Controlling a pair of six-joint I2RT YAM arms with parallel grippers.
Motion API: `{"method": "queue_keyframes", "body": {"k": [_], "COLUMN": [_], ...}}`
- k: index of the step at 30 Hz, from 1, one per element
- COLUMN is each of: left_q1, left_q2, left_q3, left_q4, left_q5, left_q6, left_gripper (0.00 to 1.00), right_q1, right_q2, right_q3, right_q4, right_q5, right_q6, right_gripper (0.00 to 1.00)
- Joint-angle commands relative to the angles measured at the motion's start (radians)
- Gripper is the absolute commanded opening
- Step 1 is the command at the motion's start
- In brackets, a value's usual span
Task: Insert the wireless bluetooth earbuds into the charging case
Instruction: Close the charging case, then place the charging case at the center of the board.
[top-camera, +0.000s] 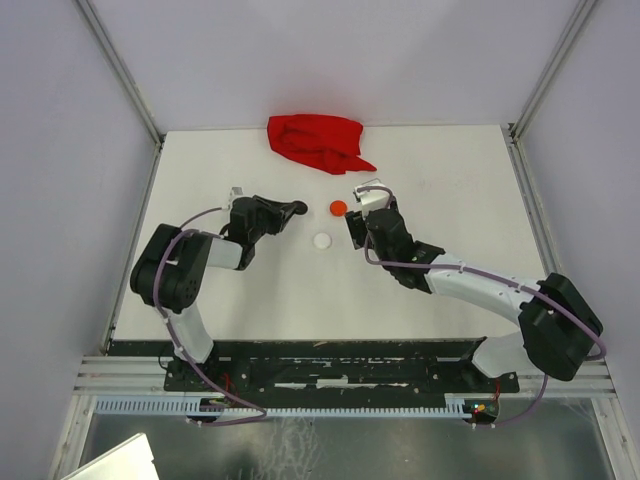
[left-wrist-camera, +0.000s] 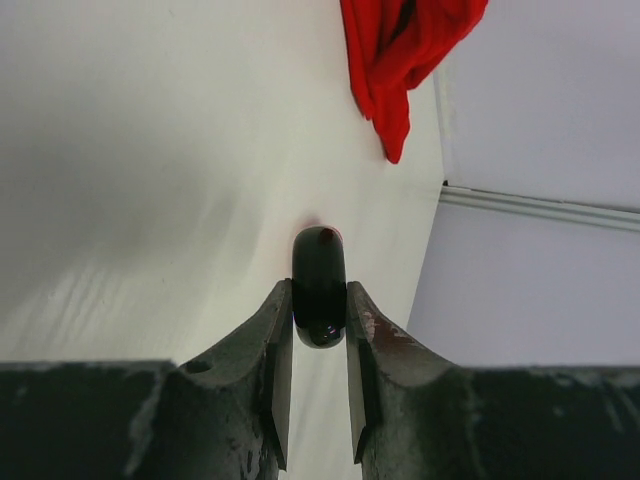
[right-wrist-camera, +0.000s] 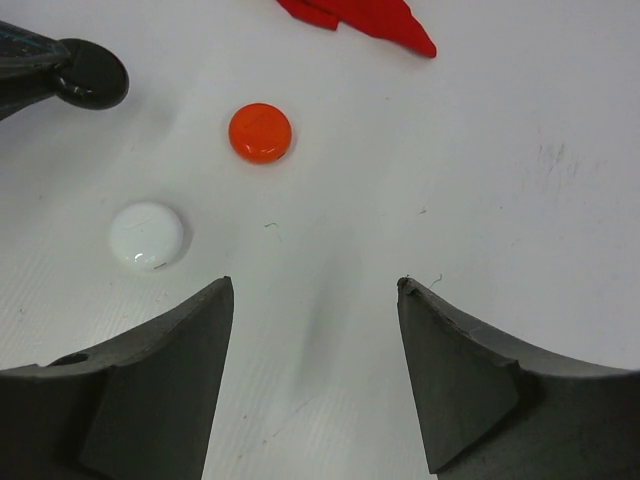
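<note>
A black round charging case (left-wrist-camera: 319, 285) stands on edge between my left gripper's (left-wrist-camera: 319, 300) jaws, which are shut on it. In the top view the black case (top-camera: 297, 208) is held left of centre, just above the table. An orange-red case (right-wrist-camera: 260, 132) and a white case (right-wrist-camera: 146, 234) lie flat on the table, both closed. My right gripper (right-wrist-camera: 315, 285) hovers open and empty just right of them, with bare table between its fingers. In the top view the orange-red case (top-camera: 338, 208) lies between the two grippers, and the white case (top-camera: 321, 241) lies nearer me. The earbuds are out of view.
A crumpled red cloth (top-camera: 315, 142) lies at the back of the white table (top-camera: 430, 170). Grey walls with metal frame posts close in the left, right and far sides. The right arm stretches diagonally from its base at the bottom right.
</note>
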Motion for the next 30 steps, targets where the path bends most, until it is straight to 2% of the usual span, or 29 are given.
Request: {"method": "queue_keyframes", "body": {"k": [1,5,9,14,21,27,30], "left_q1": [0.005,0.008,0.010,0.011,0.025,0.075,0.111], "left_q2": [0.075,0.127,0.151,0.167,0.148,0.044,-0.069], "left_q3": [0.086,0.132,0.158,0.184,0.177,0.102,0.055], "left_q4": [-0.026,-0.040,-0.054,-0.071,-0.105,-0.155,-0.236], "left_q5": [-0.041,-0.046,-0.060,-0.059,-0.072,-0.117,-0.187], "left_q6": [0.117,0.146,0.173,0.202,0.230,0.258,0.304], "left_gripper": [0.03,0.04,0.12,0.33,0.57,0.61,0.62], "right_q1": [-0.015,-0.025,-0.037,-0.050,-0.074,-0.107,-0.136], "right_q2": [-0.047,-0.056,-0.063,-0.071,-0.096,-0.124,-0.128], "right_q3": [0.053,0.068,0.076,0.085,0.096,0.110,0.145], "right_q4": [-0.039,-0.068,-0.087,-0.114,-0.162,-0.232,-0.306], "right_q5": [-0.040,-0.069,-0.112,-0.128,-0.165,-0.172,-0.111], "right_q6": [0.039,0.053,0.074,0.092,0.125,0.179,0.255], "right_gripper": [0.75,0.76,0.78,0.79,0.83,0.92,0.98]}}
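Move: The black charging case is pinched in the left fingertips. The bare patch of table it is bound for lies about 3 cm ahead and 5 cm below the left hand. Around that patch, the orange case sits some 10 cm to the right and 1 cm farther out, the white case about 6 cm right and 8 cm nearer the base. From the empty right hand, the black case is roughly 9 cm ahead, 16 cm left and 7 cm lower. The black case, still gripped, is lowered about 4 cm to the table by the left hand while easing some 3 cm forward and rolling slightly. The left fingers then open wide and come free, and the hand backs off about 4 cm to the left, staying low. Meanwhile the empty right hand opens further and drifts a little right, away from the cases. ##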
